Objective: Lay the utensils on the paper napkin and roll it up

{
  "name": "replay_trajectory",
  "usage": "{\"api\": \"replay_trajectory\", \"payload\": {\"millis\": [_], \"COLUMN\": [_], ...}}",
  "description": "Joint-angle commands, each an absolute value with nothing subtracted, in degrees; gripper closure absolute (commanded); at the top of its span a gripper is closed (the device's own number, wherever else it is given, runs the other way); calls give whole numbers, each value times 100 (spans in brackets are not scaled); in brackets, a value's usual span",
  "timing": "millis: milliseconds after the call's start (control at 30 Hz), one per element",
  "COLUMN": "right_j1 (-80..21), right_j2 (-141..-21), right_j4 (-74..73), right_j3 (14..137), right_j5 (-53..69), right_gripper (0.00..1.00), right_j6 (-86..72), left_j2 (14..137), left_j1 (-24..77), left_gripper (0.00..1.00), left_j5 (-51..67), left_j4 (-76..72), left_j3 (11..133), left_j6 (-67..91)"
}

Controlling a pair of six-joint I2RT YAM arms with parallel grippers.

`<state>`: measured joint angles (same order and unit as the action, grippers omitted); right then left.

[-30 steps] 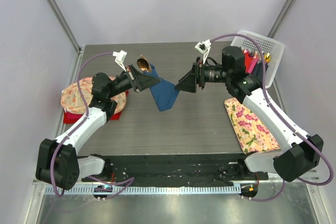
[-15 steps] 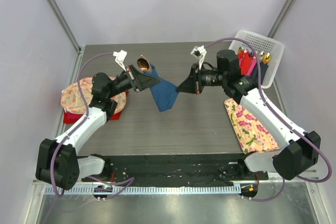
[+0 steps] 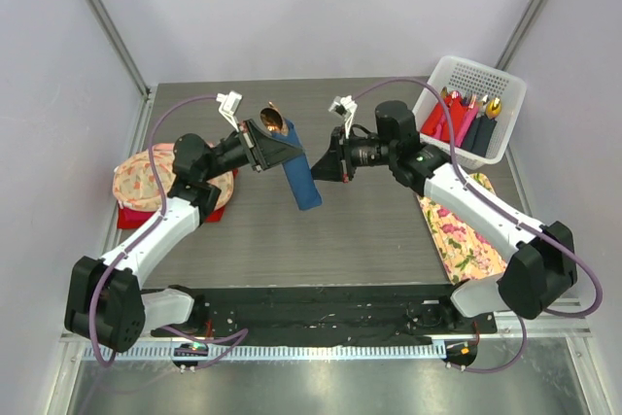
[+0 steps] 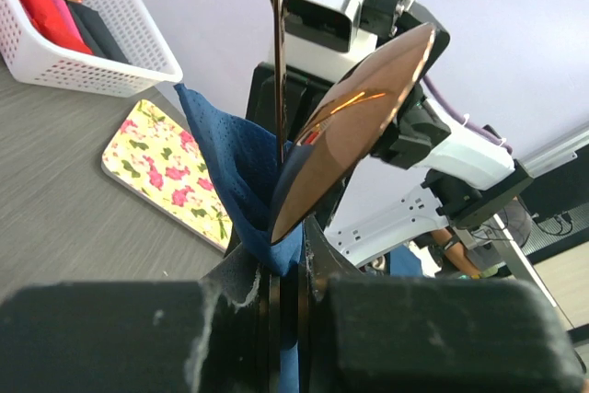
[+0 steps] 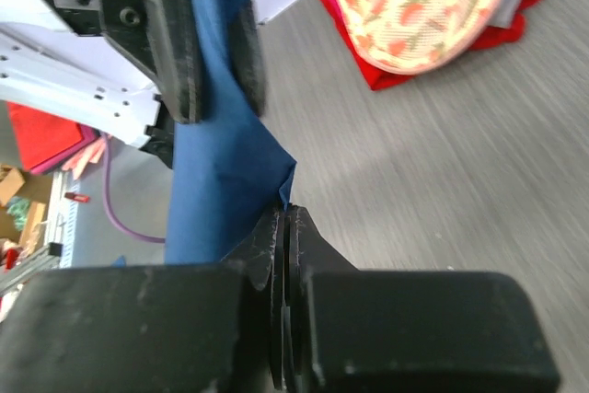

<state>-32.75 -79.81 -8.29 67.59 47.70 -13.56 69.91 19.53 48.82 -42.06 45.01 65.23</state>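
Note:
The dark blue paper napkin point(image 3: 302, 180) hangs above the table between both arms, partly wrapped round the utensils. A copper spoon bowl point(image 3: 272, 121) and a thin copper piece point(image 4: 278, 62) poke out of its upper end; the spoon point(image 4: 354, 135) fills the left wrist view. My left gripper point(image 3: 281, 149) is shut on the napkin point(image 4: 230, 167) with the utensils inside, its jaws point(image 4: 287, 260) pressed on the blue fold. My right gripper point(image 3: 315, 170) is shut on a corner of the napkin point(image 5: 216, 181), pinched at the tips point(image 5: 287, 216).
A white basket point(image 3: 504, 86) at the back right holds red, pink and dark rolls. A floral cloth point(image 3: 466, 238) lies at the right edge. Floral cloths point(image 3: 141, 180) on a red napkin lie at the left, also in the right wrist view point(image 5: 414, 6).
The right gripper moved left to the napkin and shut on its corner. The loose flap, spread out before, now lies folded in against the bundle. The left gripper shifted slightly right.

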Motion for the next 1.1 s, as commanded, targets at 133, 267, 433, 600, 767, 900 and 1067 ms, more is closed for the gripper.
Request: {"api": "replay_trajectory", "payload": {"millis": [133,267,433,600,767,900,1067], "right_j1": [-3621,-3656,-3613,-3314,-3041,-2971,-2900], "right_j2": [-7945,-7937,-7893,-7665,-7339,-7146,-6908], "right_j4": [1343,2588,2850,854,-794,-1730,-1969], "right_j3": [6162,5767,5677,6143,6573,6916,7154], "right_j5": [5115,5229,5256,5019,4274,3534,3436], "right_gripper": [99,99,98,79,66,45,44], "right_j6": [-2706,-3601,-3869,-2647,-1715,-1293,-1204], "left_j2": [6996,7022,7031,6943,6899,6952,7014], "left_j1": [2013,2013,2013,2004,1995,1995,1995], "left_gripper": [100,100,100,100,100,100,100], "left_j5": [4737,4702,4746,4755,4308,4087,3920], "left_j4": [-4790,-4799,-4816,-4589,-3728,-3122,-2751], "left_j3": [4869,4852,4860,4676,4667,4711,4816], "left_j6": [6671,6662,6645,6364,5863,5555,5283]}}
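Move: The right hand has the napkin's loose side edge pinched. The middle of the partly rolled napkin lies about 3 cm to its left, 2 cm ahead and 3 cm higher, with the spoon heads some 11 cm ahead, 8 cm left and 11 cm up, and the napkin's hanging end roughly 6 cm back, 1 cm left and 5 cm below. From the left hand, which grips the bundle, the roll's middle is about 3 cm back, 1 cm right and 3 cm down. The right hand, still pinching the loose edge, draws it about 2.5 cm left and 2 cm back, slightly up, against the bundle under the left gripper, its fingertips tipping up some 15 degrees; then its fingers open past halfway, let go of the cloth, and it backs off about 6 cm to the right and a few forward, rising slightly at the end and swinging clockwise. The left hand keeps its closed grip on napkin and utensils, nearly still at first, then lowers the bundle about 4 cm and carries it some 3 cm forward as the right hand leaves. ##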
